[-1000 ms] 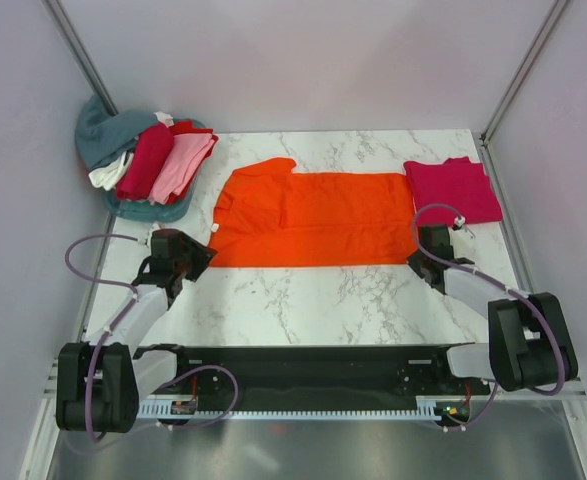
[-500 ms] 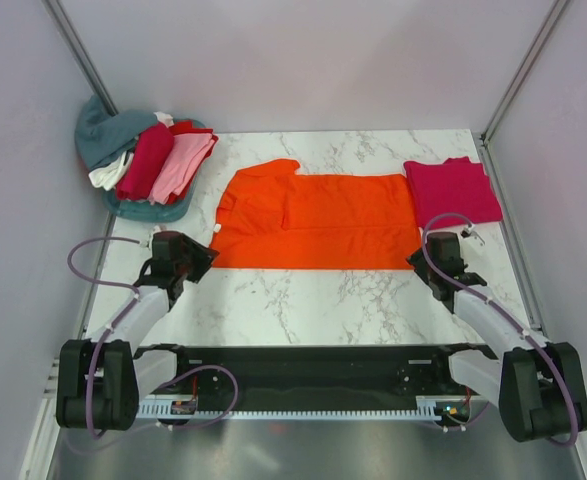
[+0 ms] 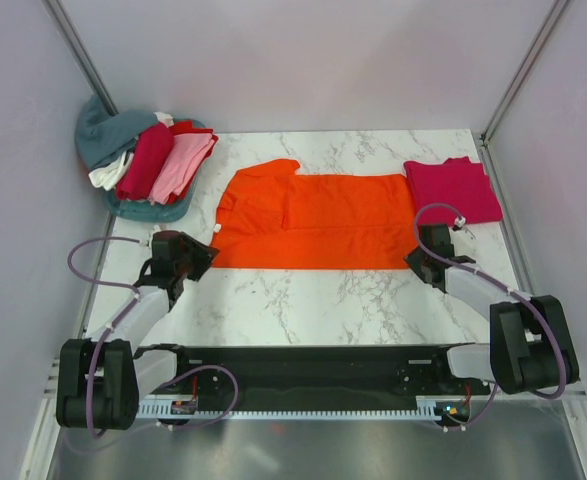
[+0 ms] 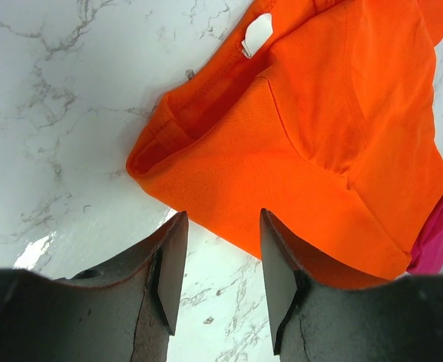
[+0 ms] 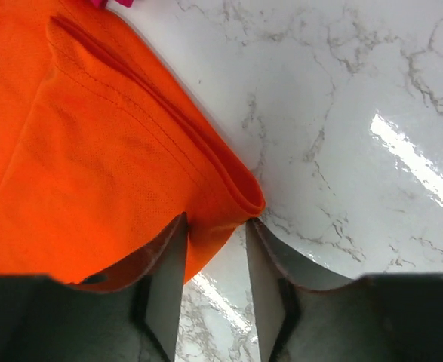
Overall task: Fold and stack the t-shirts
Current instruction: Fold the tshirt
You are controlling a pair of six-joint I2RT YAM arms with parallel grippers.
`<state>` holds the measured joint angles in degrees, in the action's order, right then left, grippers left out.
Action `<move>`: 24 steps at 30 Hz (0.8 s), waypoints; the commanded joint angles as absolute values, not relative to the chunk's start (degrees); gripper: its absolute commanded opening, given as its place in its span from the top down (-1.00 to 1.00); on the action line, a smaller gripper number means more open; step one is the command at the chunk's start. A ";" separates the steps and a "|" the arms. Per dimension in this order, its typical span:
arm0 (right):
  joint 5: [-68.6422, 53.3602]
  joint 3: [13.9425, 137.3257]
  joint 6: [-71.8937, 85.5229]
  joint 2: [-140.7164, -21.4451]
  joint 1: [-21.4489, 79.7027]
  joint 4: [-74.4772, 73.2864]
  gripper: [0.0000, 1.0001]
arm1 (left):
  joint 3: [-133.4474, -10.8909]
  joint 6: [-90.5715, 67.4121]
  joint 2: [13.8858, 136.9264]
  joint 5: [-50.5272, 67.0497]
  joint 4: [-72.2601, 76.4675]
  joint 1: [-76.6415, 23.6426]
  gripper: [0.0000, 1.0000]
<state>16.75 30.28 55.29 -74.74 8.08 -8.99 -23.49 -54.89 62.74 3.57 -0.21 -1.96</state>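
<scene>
A bright orange t-shirt (image 3: 318,220) lies flat across the middle of the table, folded into a long band. My left gripper (image 3: 201,258) is at its near-left corner. In the left wrist view that gripper (image 4: 221,226) is open over bare marble, with the orange hem (image 4: 206,196) running between its fingertips. My right gripper (image 3: 418,258) is at the near-right corner. In the right wrist view it (image 5: 215,222) stands open, with the orange corner (image 5: 221,204) lying between its fingertips. A folded crimson-pink t-shirt (image 3: 453,190) rests at the back right.
At the back left is a pile of t-shirts: teal (image 3: 103,135), dark red (image 3: 145,160), light pink (image 3: 183,165) and white (image 3: 108,175). Grey walls close in the table on three sides. Marble (image 3: 303,300) shows between the orange shirt and the arm bases.
My right gripper stayed at the orange shirt's near-right corner and its jaws opened. The left arm has not moved.
</scene>
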 commanded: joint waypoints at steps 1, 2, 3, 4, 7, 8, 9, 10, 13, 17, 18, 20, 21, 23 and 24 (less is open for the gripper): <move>18.36 30.59 57.91 -74.98 8.00 -9.31 0.14 | -22.85 -56.51 62.84 3.43 1.76 -1.85 -0.01; 18.72 29.80 58.18 -74.54 7.91 -9.40 0.27 | -22.76 -56.60 63.02 3.43 1.84 -1.85 0.01; 18.89 29.45 58.27 -73.92 8.00 -9.32 0.35 | -22.59 -57.04 63.19 3.25 1.85 -2.11 0.03; 18.90 29.10 58.36 -72.87 7.91 -9.40 0.42 | -22.24 -57.21 63.37 2.82 1.85 -2.54 0.04; 18.98 27.78 58.80 -70.76 8.00 -9.49 0.59 | -20.93 -58.79 63.63 0.18 1.85 -4.39 0.02; 18.98 27.16 58.80 -70.32 7.91 -9.49 0.73 | -20.57 -59.32 63.81 -1.13 2.02 -4.74 0.01; 18.90 26.98 58.80 -70.14 7.91 -9.49 0.81 | -20.39 -59.94 63.81 -1.84 2.20 -5.18 -0.01; 18.90 26.90 58.71 -69.88 7.91 -9.58 0.89 | -20.22 -60.12 64.24 -2.19 2.28 -5.45 -0.02; 18.46 26.89 58.45 -69.87 7.91 -9.67 1.00 | -20.04 -60.99 64.60 -3.77 2.29 -6.15 -0.04; 17.84 26.81 58.45 -70.31 7.91 -9.76 1.00 | -18.29 -62.66 66.17 -6.68 5.52 -6.77 -0.06; 17.84 26.81 58.45 -70.40 8.00 -9.67 1.00 | -17.85 -63.01 67.05 -6.85 7.80 -6.85 -0.06; 17.75 26.81 58.45 -70.40 7.91 -9.76 1.00 | -18.28 -63.11 70.55 -7.21 8.96 -6.86 -0.07; 17.84 26.89 58.36 -70.31 8.00 -9.93 1.00 | -18.80 -62.76 71.97 -7.56 8.96 -6.86 -0.08; 17.75 26.81 58.36 -69.79 7.91 -10.02 1.00 | -20.91 -62.49 74.52 -7.82 7.83 -6.86 -0.06; 17.84 26.72 58.36 -69.18 7.91 -10.11 1.00 | -22.48 -62.32 75.84 -8.43 6.95 -6.86 -0.06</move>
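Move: The t-shirt's near left corner lies about 5 cm below the left hand, some 2 cm to its left and 1 cm ahead; the shirt's white label sits about 8 cm beyond that corner. The right hand is already down at the near right corner, which lies about 1 cm below it and 1 cm to its right. The folded crimson shirt is roughly 17 cm ahead of the right hand and 10 cm to its right. The right fingers close from half open and pinch the t-shirt's near right corner, easing back about 1 cm, then hold still there. Meanwhile the left hand, fingers staying half open, sinks nearly 4 cm towards the near left corner, first drifting back about 1.5 cm and then pushing forward some 2 cm low over the near edge. ##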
